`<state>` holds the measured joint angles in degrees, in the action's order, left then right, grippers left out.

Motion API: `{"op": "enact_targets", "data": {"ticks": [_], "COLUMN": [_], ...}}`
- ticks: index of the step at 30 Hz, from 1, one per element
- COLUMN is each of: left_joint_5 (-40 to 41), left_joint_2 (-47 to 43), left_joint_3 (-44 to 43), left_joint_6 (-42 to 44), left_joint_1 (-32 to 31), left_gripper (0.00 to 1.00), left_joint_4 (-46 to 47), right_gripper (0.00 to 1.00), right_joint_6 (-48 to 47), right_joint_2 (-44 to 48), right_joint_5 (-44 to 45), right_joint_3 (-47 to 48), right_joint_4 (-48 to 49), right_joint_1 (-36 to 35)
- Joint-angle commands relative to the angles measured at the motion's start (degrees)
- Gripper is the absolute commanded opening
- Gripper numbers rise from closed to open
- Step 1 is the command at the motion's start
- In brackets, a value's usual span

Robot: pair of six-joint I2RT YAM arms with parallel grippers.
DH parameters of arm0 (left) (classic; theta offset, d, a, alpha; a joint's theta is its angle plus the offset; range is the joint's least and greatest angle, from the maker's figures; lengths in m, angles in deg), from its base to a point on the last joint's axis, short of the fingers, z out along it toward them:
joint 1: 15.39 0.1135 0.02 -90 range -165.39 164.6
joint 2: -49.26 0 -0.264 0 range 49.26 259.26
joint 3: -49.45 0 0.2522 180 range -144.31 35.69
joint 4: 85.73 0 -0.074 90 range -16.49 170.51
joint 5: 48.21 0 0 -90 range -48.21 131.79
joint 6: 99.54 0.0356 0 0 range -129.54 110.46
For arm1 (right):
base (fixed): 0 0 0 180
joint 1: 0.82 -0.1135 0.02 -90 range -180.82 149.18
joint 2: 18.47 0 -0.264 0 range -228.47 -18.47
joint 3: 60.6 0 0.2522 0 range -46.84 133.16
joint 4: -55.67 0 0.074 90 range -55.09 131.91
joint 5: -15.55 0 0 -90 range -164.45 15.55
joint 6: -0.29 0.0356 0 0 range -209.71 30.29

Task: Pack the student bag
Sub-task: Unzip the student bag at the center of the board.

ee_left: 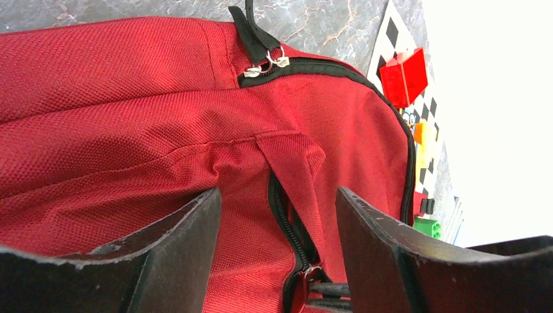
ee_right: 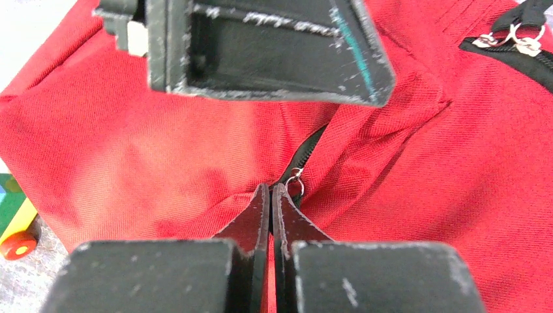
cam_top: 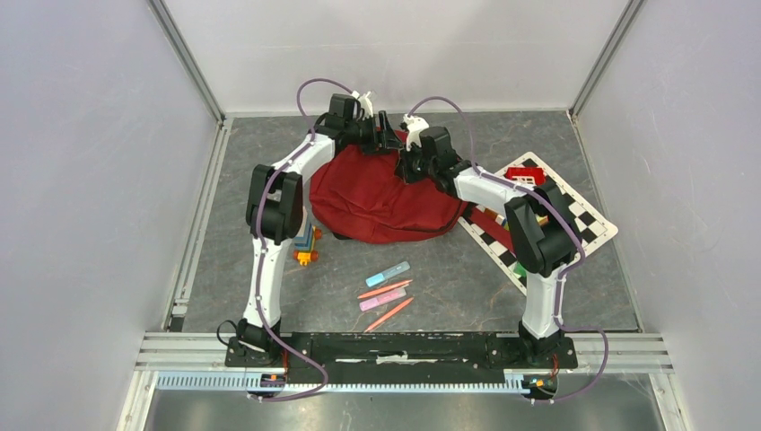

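The student bag [cam_top: 386, 202], a dark red backpack, lies on the table between both arms. My left gripper [ee_left: 277, 195] hovers open over its far top end, straddling a black zip [ee_left: 282, 215] that runs between the fingers without touching them. My right gripper [ee_right: 270, 189] is shut, its tips pinched on this zip's pull, whose metal ring [ee_right: 297, 177] shows right at the tips. In the top view the left gripper [cam_top: 390, 135] and right gripper [cam_top: 408, 166] are close together at the bag's far edge. Two more zip pulls [ee_left: 267, 64] sit together on a closed zip.
A checkered mat [cam_top: 574, 224] lies right of the bag with a small red box [cam_top: 523, 174] and coloured blocks on it. A block toy [cam_top: 307, 244] stands by the left arm. Pens and highlighters [cam_top: 386, 287] lie in front of the bag.
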<state>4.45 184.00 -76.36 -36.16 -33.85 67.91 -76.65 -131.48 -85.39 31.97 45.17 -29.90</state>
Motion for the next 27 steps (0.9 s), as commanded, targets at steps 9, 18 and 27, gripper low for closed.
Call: {"op": "enact_targets", "data": {"ticks": [9,18,27], "left_joint_5": [1.8,4.0,5.8], "left_joint_2": [3.1,3.8,3.8], "left_joint_3": [0.1,-2.0,-3.2], "left_joint_6": [-4.4,-5.1,-5.0], "left_joint_1": [1.0,1.3,1.9], "left_gripper": [0.74,0.75,0.75], "left_joint_4": [3.0,2.8,2.1], "right_gripper": [0.0,0.0,0.0], "right_joint_6": [0.5,-1.1,-4.1], "right_joint_2": [6.2,10.0,11.5], "right_joint_5": [-2.8,-4.8,-9.4], "right_joint_3": [-5.6,-6.5,-4.3], "right_joint_4": [-1.8,-8.4,-13.9], "right_joint_1": [-6.7,-10.4,-13.5]}}
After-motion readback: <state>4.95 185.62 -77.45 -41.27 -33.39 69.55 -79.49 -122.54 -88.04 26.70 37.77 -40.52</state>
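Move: The right hand already pinches the front pocket's zipper pull; the zipper's near end, where the pull is being taken, lies about 13 cm back and 6 cm to the left, roughly 1 cm below. The paired main-zipper pulls are some 10 cm ahead and 4 cm right, 3 cm lower; the toy car stands about 16 cm back and 24 cm left, 7 cm lower. From the left hand, the pocket zipper's near end is about 21 cm back, 5 cm left and 2 cm below. Fingers still shut on the pocket's pull, the right hand draws it back and to its left along the zipper, about 10 cm back and 5 cm left, dipping slightly at first, then rising to end a couple of centimetres higher, while the wrist swings some 15 degrees counter-clockwise. The left hand stays almost in place over the far part of the bag, fingers open and fingertips seemingly resting on the fabric, creeping about 1 cm forward. ##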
